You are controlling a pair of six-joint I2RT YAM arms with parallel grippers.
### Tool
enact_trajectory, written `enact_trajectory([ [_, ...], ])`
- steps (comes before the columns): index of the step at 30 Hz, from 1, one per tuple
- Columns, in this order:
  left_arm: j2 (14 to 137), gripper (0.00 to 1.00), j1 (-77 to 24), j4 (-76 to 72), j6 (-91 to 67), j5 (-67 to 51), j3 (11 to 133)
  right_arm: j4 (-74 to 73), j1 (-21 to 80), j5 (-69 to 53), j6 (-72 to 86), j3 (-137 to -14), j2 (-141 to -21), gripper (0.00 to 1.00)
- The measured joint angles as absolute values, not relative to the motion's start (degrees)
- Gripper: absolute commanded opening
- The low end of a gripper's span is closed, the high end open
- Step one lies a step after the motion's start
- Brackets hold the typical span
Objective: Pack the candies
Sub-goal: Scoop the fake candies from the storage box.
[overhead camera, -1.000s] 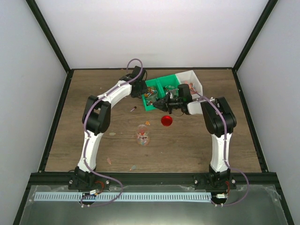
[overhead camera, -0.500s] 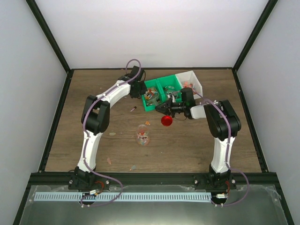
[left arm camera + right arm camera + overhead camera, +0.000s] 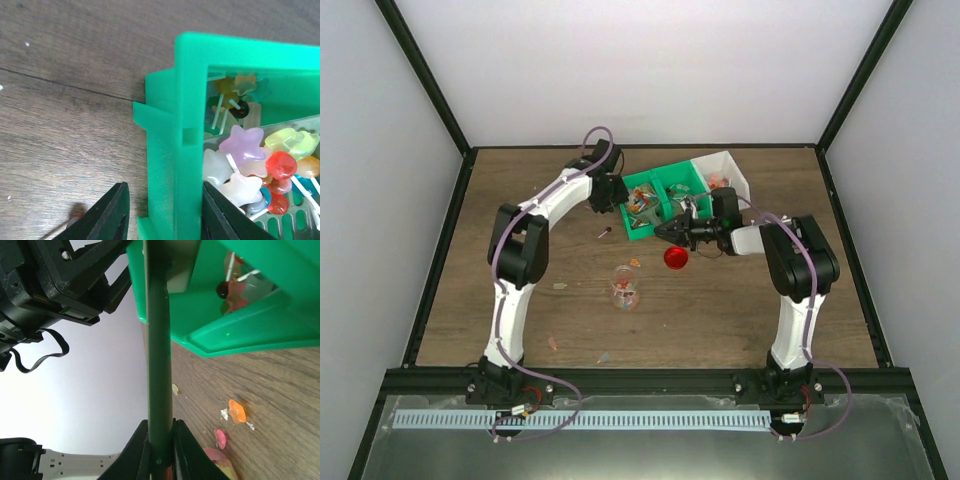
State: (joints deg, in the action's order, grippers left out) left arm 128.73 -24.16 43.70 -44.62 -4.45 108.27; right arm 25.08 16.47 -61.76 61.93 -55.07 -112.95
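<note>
The candies (image 3: pixel 248 165) are star-shaped and round sweets on thin sticks, heaped in a green bin (image 3: pixel 190 130). In the top view the bin (image 3: pixel 655 222) lies at the back middle of the table. My left gripper (image 3: pixel 164 210) straddles the bin's corner wall, open, with a gap between its left finger (image 3: pixel 107 215) and the wall. My right gripper (image 3: pixel 160 427) is shut on the dark green handle of a scoop (image 3: pixel 159 360) next to the bin's near side. Loose candies (image 3: pixel 237 411) lie on the wood below it.
A small clear jar (image 3: pixel 624 288) with a few sweets stands in the table's middle. A round red lid (image 3: pixel 675 258) lies just right of it. A white tray (image 3: pixel 732 172) adjoins the green bin. Stray sweets (image 3: pixel 553 343) lie on the near left of the table.
My left gripper's jaws have parted from the bin's corner wall and the left wrist has shifted slightly left. The right gripper, still holding the scoop handle, has edged right along the bin's near side.
</note>
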Motion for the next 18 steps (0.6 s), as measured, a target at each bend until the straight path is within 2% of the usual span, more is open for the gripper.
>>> enact_trajectory([
  [18, 119.79, 0.38, -23.00, 44.77, -43.40, -3.27, 109.89, 31.62, 14.70, -66.30, 63.57, -51.51, -111.81, 0.01],
])
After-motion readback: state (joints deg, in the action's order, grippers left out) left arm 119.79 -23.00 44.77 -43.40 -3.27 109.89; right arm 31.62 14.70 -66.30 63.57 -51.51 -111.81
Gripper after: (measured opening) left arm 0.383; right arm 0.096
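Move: The storage box's left wall stands between the left hand's parted fingertips, its rim level with them. The candy-loaded scoop, in the left compartment, is about 6 cm to that hand's right and 1 cm below; a loose lollipop lies some 6 cm back, 4 cm left and 6 cm down. From the right hand, which holds the handle, the scoop head is roughly 5 cm ahead, 3 cm left and 4 cm lower; the red lid is some 6 cm back, 3 cm right and 8 cm down. The storage box's left wall comes free from between the left fingers as that hand rises almost straight up by some 9 cm, its already parted fingers keeping their gap and tilting outward by about 10 degrees. The scoop's handle stays pinched in the right hand, which first lifts slightly, then eases back and to the right, each by only about a centimetre. ##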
